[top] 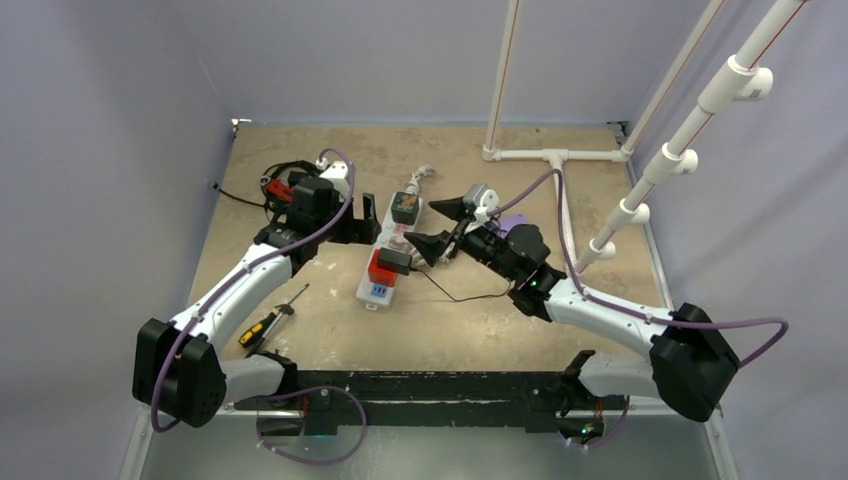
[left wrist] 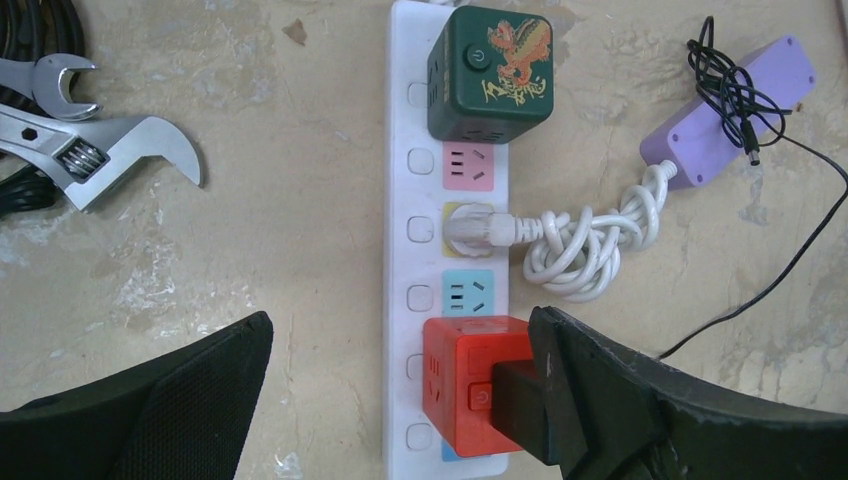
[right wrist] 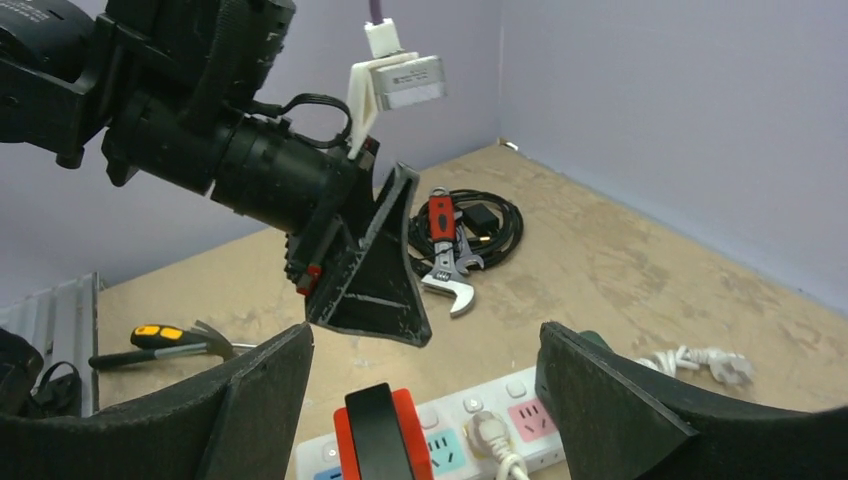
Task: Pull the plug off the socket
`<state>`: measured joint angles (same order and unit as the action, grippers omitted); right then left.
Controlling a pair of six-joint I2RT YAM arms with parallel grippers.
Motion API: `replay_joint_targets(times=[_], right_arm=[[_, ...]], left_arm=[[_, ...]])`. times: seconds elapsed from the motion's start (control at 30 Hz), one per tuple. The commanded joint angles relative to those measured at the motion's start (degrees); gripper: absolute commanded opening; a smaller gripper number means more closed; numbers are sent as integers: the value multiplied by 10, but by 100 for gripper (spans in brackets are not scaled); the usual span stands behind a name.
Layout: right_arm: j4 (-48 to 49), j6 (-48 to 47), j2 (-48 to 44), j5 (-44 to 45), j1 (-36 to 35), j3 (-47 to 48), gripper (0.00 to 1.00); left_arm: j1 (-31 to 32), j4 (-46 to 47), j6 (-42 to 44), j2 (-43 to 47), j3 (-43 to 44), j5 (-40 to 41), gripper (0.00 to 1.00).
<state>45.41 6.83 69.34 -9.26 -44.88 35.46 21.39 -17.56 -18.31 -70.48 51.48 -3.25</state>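
Observation:
The white socket strip (left wrist: 408,160) lies lengthwise on the table, also seen in the top view (top: 372,291). A red cube adapter (left wrist: 465,385) sits on it with a black plug (left wrist: 518,408) in its side. A white plug (left wrist: 478,228) sits in the yellow outlet. A green cube (left wrist: 490,75) stands at the far end. My left gripper (left wrist: 400,335) hangs open over the strip, its right finger (left wrist: 640,400) beside the black plug. My right gripper (right wrist: 425,340) is open, its fingers above and to the right of the black plug (right wrist: 378,432), apart from it.
Wrenches (left wrist: 110,150) and coiled black cable (right wrist: 495,225) lie left of the strip. A purple bar (left wrist: 730,115) and a thin black wire (left wrist: 790,260) lie to its right, beside the bundled white cord (left wrist: 590,245). A yellow-handled tool (top: 265,325) lies near the left arm. White pipes (top: 550,155) stand at the back right.

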Motion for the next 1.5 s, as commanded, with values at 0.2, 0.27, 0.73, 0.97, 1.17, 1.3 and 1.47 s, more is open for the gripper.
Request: replay_joint_targets(times=[0.2,0.27,0.73,0.97,1.17,1.3,1.47], right_arm=[[-34,-63,85,-3,-62,49,83],[-33,-66,105,18,-73,47,84],[-47,-87,182,91,-112,82,81],[-55,-93,210,120,-115,97,78],[-62,-95,224,118,-115,102,75],[-81,-95,248,123,-119,118,68],[-90,-94,256,134,-122,123,56]], left_arm=[[-41,14,-8,-17,-1,-39,99],[-52,16,-9,-12,-3,-46,99],[-56,5,2,-13,-9,-38,99],[-56,6,1,-17,-13,-49,99],[-56,6,0,-18,-12,-52,99],[-56,4,4,-12,-10,-40,98],[-56,4,5,-7,-9,-33,98]])
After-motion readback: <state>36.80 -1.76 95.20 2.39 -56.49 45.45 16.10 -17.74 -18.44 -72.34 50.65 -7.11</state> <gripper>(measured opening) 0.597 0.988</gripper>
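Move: The right hand hangs open above and to the right of the black plug, which lies level with it fore and aft, about 8 cm left and 17 cm below. From that plug, the red cube it sits in is some 4 cm left and 1 cm back; the white plug is 6 cm farther out, straight ahead; the green cube is 13 cm farther out, 1 cm right. From the left hand the black plug lies about 5 cm back, 6 cm right and 5 cm down. Right hand sinks about 15 cm and goes 8 cm left to the black plug, tipping down, fingers partly closing. ##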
